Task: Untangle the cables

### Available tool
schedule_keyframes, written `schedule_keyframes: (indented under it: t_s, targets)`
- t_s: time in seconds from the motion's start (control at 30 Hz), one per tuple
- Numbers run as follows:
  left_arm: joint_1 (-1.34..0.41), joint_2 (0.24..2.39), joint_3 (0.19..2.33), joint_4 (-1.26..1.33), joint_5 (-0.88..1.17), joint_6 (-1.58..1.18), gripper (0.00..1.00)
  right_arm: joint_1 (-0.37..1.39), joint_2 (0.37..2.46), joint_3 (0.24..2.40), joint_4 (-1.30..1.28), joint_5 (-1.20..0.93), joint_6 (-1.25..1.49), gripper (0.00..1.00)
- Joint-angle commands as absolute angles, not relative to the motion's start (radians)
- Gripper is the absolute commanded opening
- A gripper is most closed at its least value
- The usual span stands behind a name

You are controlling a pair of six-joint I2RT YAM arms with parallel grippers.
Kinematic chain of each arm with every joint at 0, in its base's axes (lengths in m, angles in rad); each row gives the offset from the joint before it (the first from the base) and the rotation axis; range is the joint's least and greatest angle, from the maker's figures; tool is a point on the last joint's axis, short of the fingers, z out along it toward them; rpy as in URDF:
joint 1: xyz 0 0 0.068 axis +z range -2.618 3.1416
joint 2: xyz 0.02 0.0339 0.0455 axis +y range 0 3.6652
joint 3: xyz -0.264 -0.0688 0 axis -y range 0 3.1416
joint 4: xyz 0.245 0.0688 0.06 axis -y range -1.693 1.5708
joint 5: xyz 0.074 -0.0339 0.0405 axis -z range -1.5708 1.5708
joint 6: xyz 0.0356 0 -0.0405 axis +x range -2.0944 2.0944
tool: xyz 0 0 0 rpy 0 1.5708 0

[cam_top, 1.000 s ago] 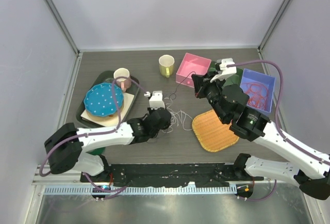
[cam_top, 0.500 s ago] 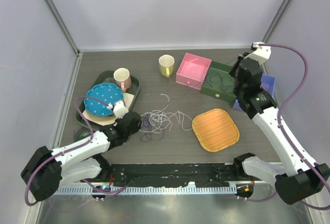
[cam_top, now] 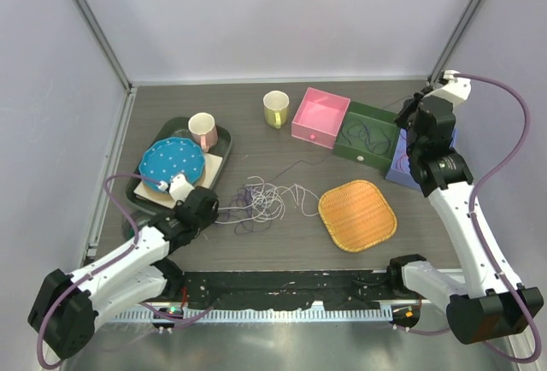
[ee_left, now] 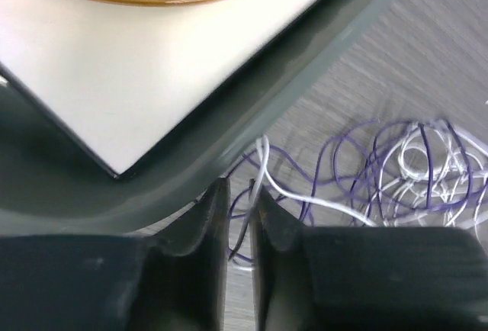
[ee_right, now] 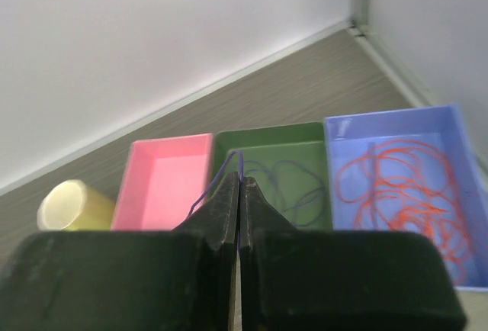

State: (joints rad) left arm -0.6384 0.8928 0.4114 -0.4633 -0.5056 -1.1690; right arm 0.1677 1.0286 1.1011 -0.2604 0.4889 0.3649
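A tangle of white and purple cables lies mid-table, also in the left wrist view as cables. My left gripper sits at its left end by the tray corner. Its jaws stand a little apart, and a white cable runs loosely through the gap. My right gripper hangs high over the green box, shut on a purple cable that trails back toward the tangle. More purple cable lies in the green box. Orange-red cable fills the blue box.
A dark tray at left holds a blue dotted plate, a white board and a pink mug. A yellow mug and a pink box stand at the back. A woven mat lies right of the tangle.
My left gripper has drawn back left toward the tray and its jaws have parted slightly. My right arm has swung to the back right, carrying the purple cable over the green box.
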Motion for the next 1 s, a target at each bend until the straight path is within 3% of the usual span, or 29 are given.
schedule_keyframes:
  t_s: [0.0, 0.07, 0.1, 0.2, 0.27, 0.3, 0.43, 0.57, 0.73, 0.97]
  targets:
    - [-0.626, 0.839, 0.373, -0.254, -0.332, -0.967, 0.34, 0.170, 0.996, 1.092, -0.138, 0.172, 0.333, 0.01]
    - [-0.627, 0.821, 0.374, -0.212, -0.227, -0.905, 0.48, 0.172, 1.003, 1.097, -0.126, 0.091, 0.333, 0.01]
    - [-0.627, 0.812, 0.382, -0.189, -0.203, -0.890, 0.65, 0.170, 1.012, 1.100, -0.124, 0.016, 0.330, 0.01]
    - [-0.627, 0.767, 0.400, -0.134, -0.091, -0.824, 0.89, 0.170, 1.012, 1.101, -0.104, -0.104, 0.333, 0.01]
    - [-0.627, 0.736, 0.417, -0.095, -0.003, -0.773, 0.93, 0.169, 1.015, 1.098, -0.086, -0.167, 0.337, 0.01]
    - [-0.627, 0.729, 0.425, -0.050, 0.033, -0.743, 0.99, 0.170, 1.019, 1.097, -0.078, -0.242, 0.337, 0.01]
    - [-0.627, 0.752, 0.509, 0.003, 0.146, -0.629, 1.00, 0.170, 1.025, 1.097, -0.043, -0.372, 0.357, 0.01]
    - [-0.627, 0.891, 0.690, -0.141, 0.141, -0.487, 1.00, 0.170, 1.014, 1.095, -0.037, -0.419, 0.373, 0.01]
    - [-0.630, 1.069, 0.742, -0.060, 0.291, -0.261, 1.00, 0.170, 1.000, 1.092, -0.023, -0.469, 0.388, 0.01]
    - [-0.624, 1.373, 0.877, -0.040, 0.262, -0.235, 1.00, 0.170, 0.989, 1.091, -0.015, -0.529, 0.408, 0.01]
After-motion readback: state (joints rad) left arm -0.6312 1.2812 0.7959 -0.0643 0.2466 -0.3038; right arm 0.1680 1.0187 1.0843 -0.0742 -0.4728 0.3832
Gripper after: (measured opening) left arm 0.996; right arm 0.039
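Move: The purple-and-white tangle lies about 16 cm right of the left hand, 2 cm ahead and 4 cm below; the tray is some 14 cm ahead and 11 cm left of that hand. From the right hand, the green box with purple loops is about 13 cm ahead, 2 cm left and 31 cm below. The pink box lies roughly 18 cm ahead and 19 cm left, the blue box 7 cm ahead and 16 cm right. The left hand opens wide, lets go of the white strand and swings some 17 cm right to the tangle, rising well above the table before dipping again, drifting forward late and turning clockwise about 60 degrees. Still pinching the purple cable up high, the right hand sweeps about 16 cm left towards the pink box's side, rising slightly and turning counter-clockwise. ##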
